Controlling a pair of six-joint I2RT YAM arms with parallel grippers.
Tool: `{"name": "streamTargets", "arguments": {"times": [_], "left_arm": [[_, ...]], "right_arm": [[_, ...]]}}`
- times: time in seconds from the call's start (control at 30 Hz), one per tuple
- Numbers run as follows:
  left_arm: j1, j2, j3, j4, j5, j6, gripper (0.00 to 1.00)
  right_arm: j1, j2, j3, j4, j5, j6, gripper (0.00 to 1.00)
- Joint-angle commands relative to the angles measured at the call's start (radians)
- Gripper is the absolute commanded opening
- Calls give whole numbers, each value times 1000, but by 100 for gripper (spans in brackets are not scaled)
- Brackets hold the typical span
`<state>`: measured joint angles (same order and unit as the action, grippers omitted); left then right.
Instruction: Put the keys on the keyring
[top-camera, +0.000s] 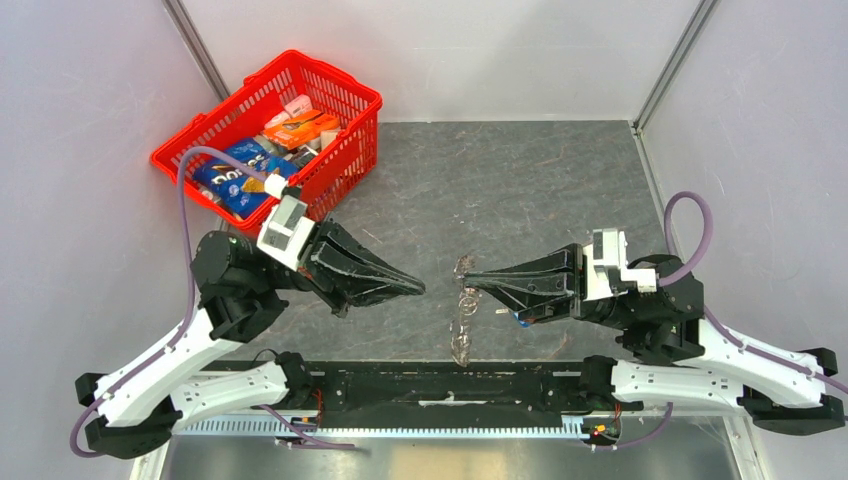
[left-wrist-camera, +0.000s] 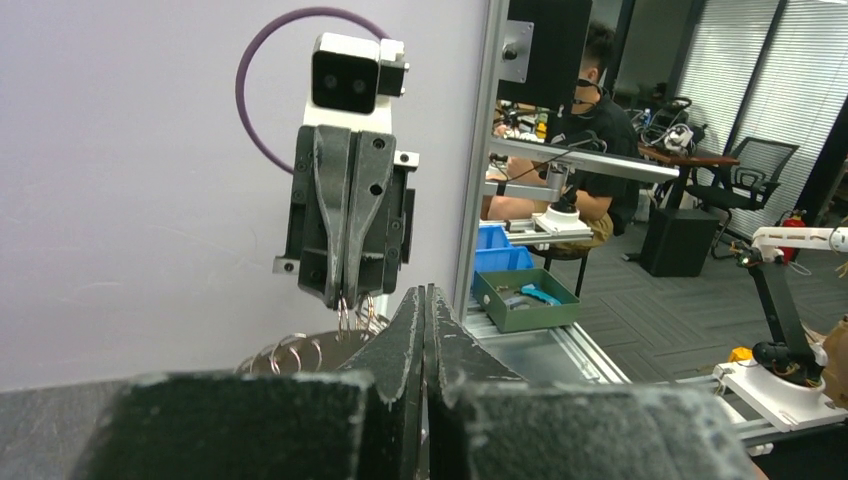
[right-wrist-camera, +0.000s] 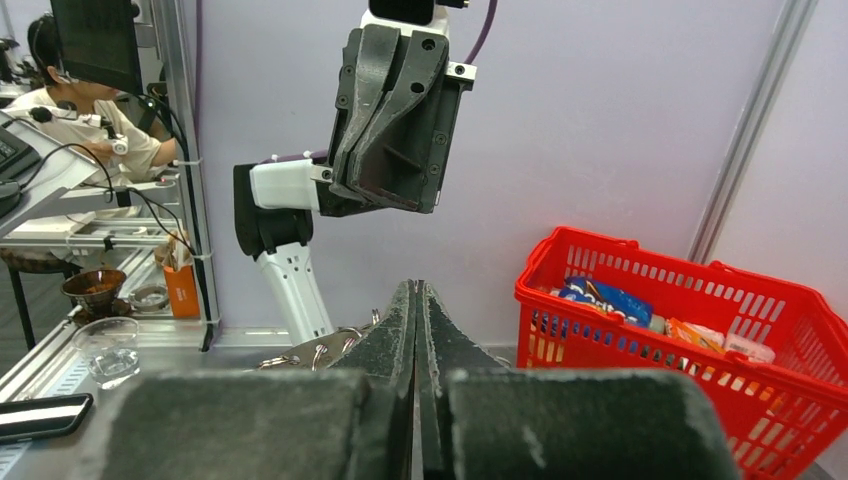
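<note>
A shiny brown strip with metal rings (top-camera: 462, 330) along its edges hangs in a line above the grey table between the two arms; it also shows low in the left wrist view and in the right wrist view. My right gripper (top-camera: 472, 284) is shut, and the shiny brown strip (left-wrist-camera: 345, 315) hangs from its tips at the top of that line. My left gripper (top-camera: 418, 290) is shut on nothing, a short way left of the strip, pointing at the right gripper. A small blue piece (top-camera: 521, 319) shows under the right gripper.
A red basket (top-camera: 370, 100) full of snack packets stands at the back left, behind the left arm; the right wrist view has this basket (right-wrist-camera: 620, 270) at its right. Purple walls close in the table on both sides.
</note>
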<state>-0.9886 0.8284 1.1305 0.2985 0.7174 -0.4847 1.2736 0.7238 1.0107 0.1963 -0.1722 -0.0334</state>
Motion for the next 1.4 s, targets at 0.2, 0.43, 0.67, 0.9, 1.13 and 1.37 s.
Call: {"name": "streamTargets", "arguments": {"times": [0.2, 0.43, 0.67, 0.9, 1.13, 1.37], "left_arm": [[-1, 15, -1, -36, 34, 41, 2], [-1, 54, -27, 24, 26, 20, 6], [-1, 46, -64, 63, -19, 51, 33], [0, 1, -81, 18, -53, 105, 34], [0, -37, -94, -24, -88, 147, 34], [-1, -10, -82, 5, -71, 136, 34]], "right_arm": [[1, -34, 10, 61, 52, -25, 0], [-1, -3, 30, 85, 33, -11, 0], [0, 8, 46, 103, 13, 8, 0], [1, 8, 50, 106, -3, 15, 0], [1, 11, 51, 115, -23, 27, 0], [0, 25, 49, 137, -31, 32, 0]]}}
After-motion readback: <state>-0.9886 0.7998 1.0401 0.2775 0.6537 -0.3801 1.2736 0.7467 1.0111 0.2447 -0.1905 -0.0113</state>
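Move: The keyring hangs from the right fingertips, its loop facing the left hand: its middle is about 5 cm to the left hand's right, 1 cm ahead and 7 cm below. The pinched small rings at its top are about 5 cm right of the left hand, 2 cm ahead and 3 cm below. From the right hand, the keyring's middle is about 1 cm back, level sideways and 4 cm below. The right fingers keep their pinch on the small rings and hold the keyring nearly in place. The left hand, free at first, sinks about 4 cm, edging right and forward towards the rings while its fingers open about a third; then it draws back left 2 cm and rises 1 cm, turning slightly counter-clockwise, fingers still parted. ##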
